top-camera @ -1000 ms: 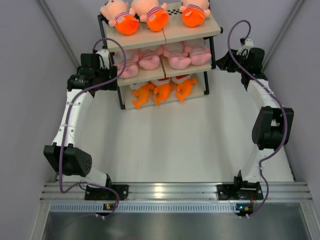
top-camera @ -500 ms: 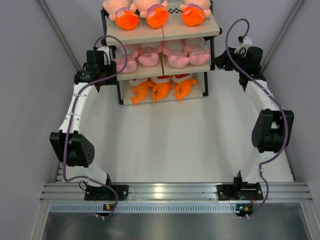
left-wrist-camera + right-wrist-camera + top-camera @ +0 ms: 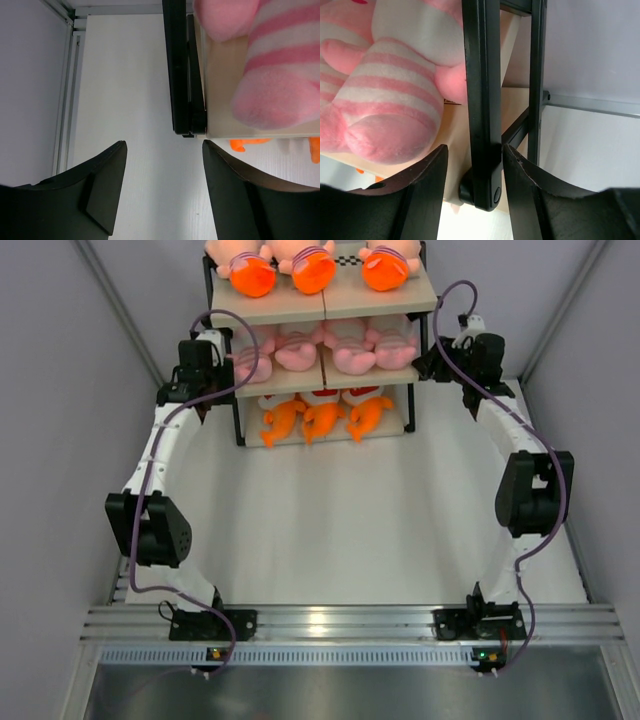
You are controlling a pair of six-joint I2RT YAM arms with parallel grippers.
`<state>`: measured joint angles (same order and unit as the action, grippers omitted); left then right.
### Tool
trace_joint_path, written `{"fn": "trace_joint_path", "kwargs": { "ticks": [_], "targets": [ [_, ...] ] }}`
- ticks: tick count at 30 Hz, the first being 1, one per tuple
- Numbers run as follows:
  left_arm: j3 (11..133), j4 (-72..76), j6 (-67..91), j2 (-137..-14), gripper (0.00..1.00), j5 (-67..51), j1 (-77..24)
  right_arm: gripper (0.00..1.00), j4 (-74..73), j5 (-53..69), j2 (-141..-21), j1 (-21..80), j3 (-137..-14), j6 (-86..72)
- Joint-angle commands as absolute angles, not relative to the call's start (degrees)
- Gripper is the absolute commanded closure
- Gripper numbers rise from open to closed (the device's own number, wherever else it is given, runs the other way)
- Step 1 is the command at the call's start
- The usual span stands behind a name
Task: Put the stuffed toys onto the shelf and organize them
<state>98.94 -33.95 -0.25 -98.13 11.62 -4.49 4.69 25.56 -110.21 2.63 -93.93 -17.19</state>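
The shelf [image 3: 290, 312] stands at the back of the table, holding the stuffed toys. Dolls with orange bottoms [image 3: 255, 275] lie on top, pink striped animals [image 3: 350, 352] on the middle board and orange sharks [image 3: 325, 418] at the bottom. My left gripper [image 3: 215, 358] hangs beside the shelf's left post [image 3: 180, 65]. That left gripper [image 3: 164, 145] is open with only table between its fingers, and a pink toy [image 3: 272, 75] lies just ahead. My right gripper [image 3: 425, 362] is at the right front post [image 3: 480, 75]. The right gripper [image 3: 475, 147] straddles it: the right finger touches, and a gap shows on the left.
Grey walls close in on both sides, and the left one [image 3: 60, 390] runs close to my left arm. White tabletop [image 3: 330, 520] stretches in front of the shelf. A metal rail [image 3: 340, 625] carries both arm bases along the near edge.
The shelf has turned nearer to square and its left side slid back a little. My left arm reached farther back along its left side and its jaws narrowed. My right gripper moved in onto the right post.
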Motion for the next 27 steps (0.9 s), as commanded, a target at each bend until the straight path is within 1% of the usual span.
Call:
{"fn": "trace_joint_path", "kwargs": {
  "ticks": [1, 4, 5, 7, 8, 9, 11, 12, 15, 16, 17, 18, 23, 27],
  "targets": [
    [99.1, -24.2, -1.1, -98.8, 0.33, 10.7, -4.6, 0.52, 6.7, 25.3, -110.7, 3.6, -96.7, -17.2],
    [99.1, -22.2, -0.8, -99.5, 0.33, 9.4, -4.6, 0.57, 6.5, 25.1, -111.4, 3.8, -97.0, -17.2],
    [99.2, -22.1, -0.7, -99.9, 0.35, 9.0, -4.6, 0.64, 6.5, 25.0, -111.4, 3.8, -97.0, -17.2],
    [99.7, -21.7, -0.6, -100.5, 0.4, 8.2, -4.6, 0.72, 6.1, 25.0, -111.6, 3.8, -97.1, -16.9],
    [99.8, -21.7, -0.7, -101.2, 0.42, 7.5, -4.6, 0.79, 6.1, 25.1, -111.5, 3.8, -96.9, -16.8],
    [100.0, -21.7, -0.6, -101.6, 0.51, 7.5, -4.6, 0.82, 5.7, 25.3, -111.3, 3.8, -96.6, -16.6],
    [100.4, -21.7, -1.1, -102.5, 0.59, 7.3, -4.6, 0.89, 5.3, 25.5, -110.8, 3.8, -96.1, -15.9],
    [100.4, -21.8, -1.1, -102.6, 0.69, 6.9, -4.6, 0.9, 5.2, 25.9, -110.0, 3.8, -95.2, -15.5],
    [100.4, -21.8, -1.4, -103.0, 0.82, 6.8, -4.6, 0.94, 5.3, 26.9, -108.6, 3.9, -93.5, -14.5],
    [100.4, -21.8, -1.8, -103.1, 0.92, 7.0, -4.6, 0.96, 4.9, 27.1, -108.3, 3.8, -93.3, -14.0],
    [100.6, -21.8, -2.0, -103.2, 0.98, 7.4, -4.5, 0.99, 4.7, 27.2, -108.1, 3.8, -93.2, -13.9],
    [100.7, -21.8, -2.0, -103.4, 1.0, 8.0, -4.5, 1.0, 4.5, 27.6, -107.6, 3.8, -92.8, -13.4],
    [99.2, -21.8, -2.0, -101.1, 1.0, 7.8, -4.4, 1.0, 2.8, 27.8, -105.5, 3.7, -91.1, -13.2],
    [95.3, -21.9, -2.4, -97.7, 1.0, 7.8, -4.4, 1.0, 0.9, 28.3, -102.1, 3.4, -88.6, -12.8]
  ]
}}
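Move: The shelf's left front post stands roughly 4 cm ahead of my open left hand and 2 cm to its right, at hand height; the leftmost pink toy is about 11 cm ahead and 6 cm right. The right front post stands between my right hand's half-open fingers, only about 1 cm ahead; the rightmost pink toy lies some 7 cm ahead and 4 cm left of that hand, at about its height. I close my right fingers on the shelf's right front post while sinking barely 1 cm, keep it pinched, and then draw it back towards me by about 1.5 cm. Meanwhile my left hand reaches about 3.5 cm forward, easing a little right and down, and its fingers shut completely beside the foot of the left post, with nothing between them. ##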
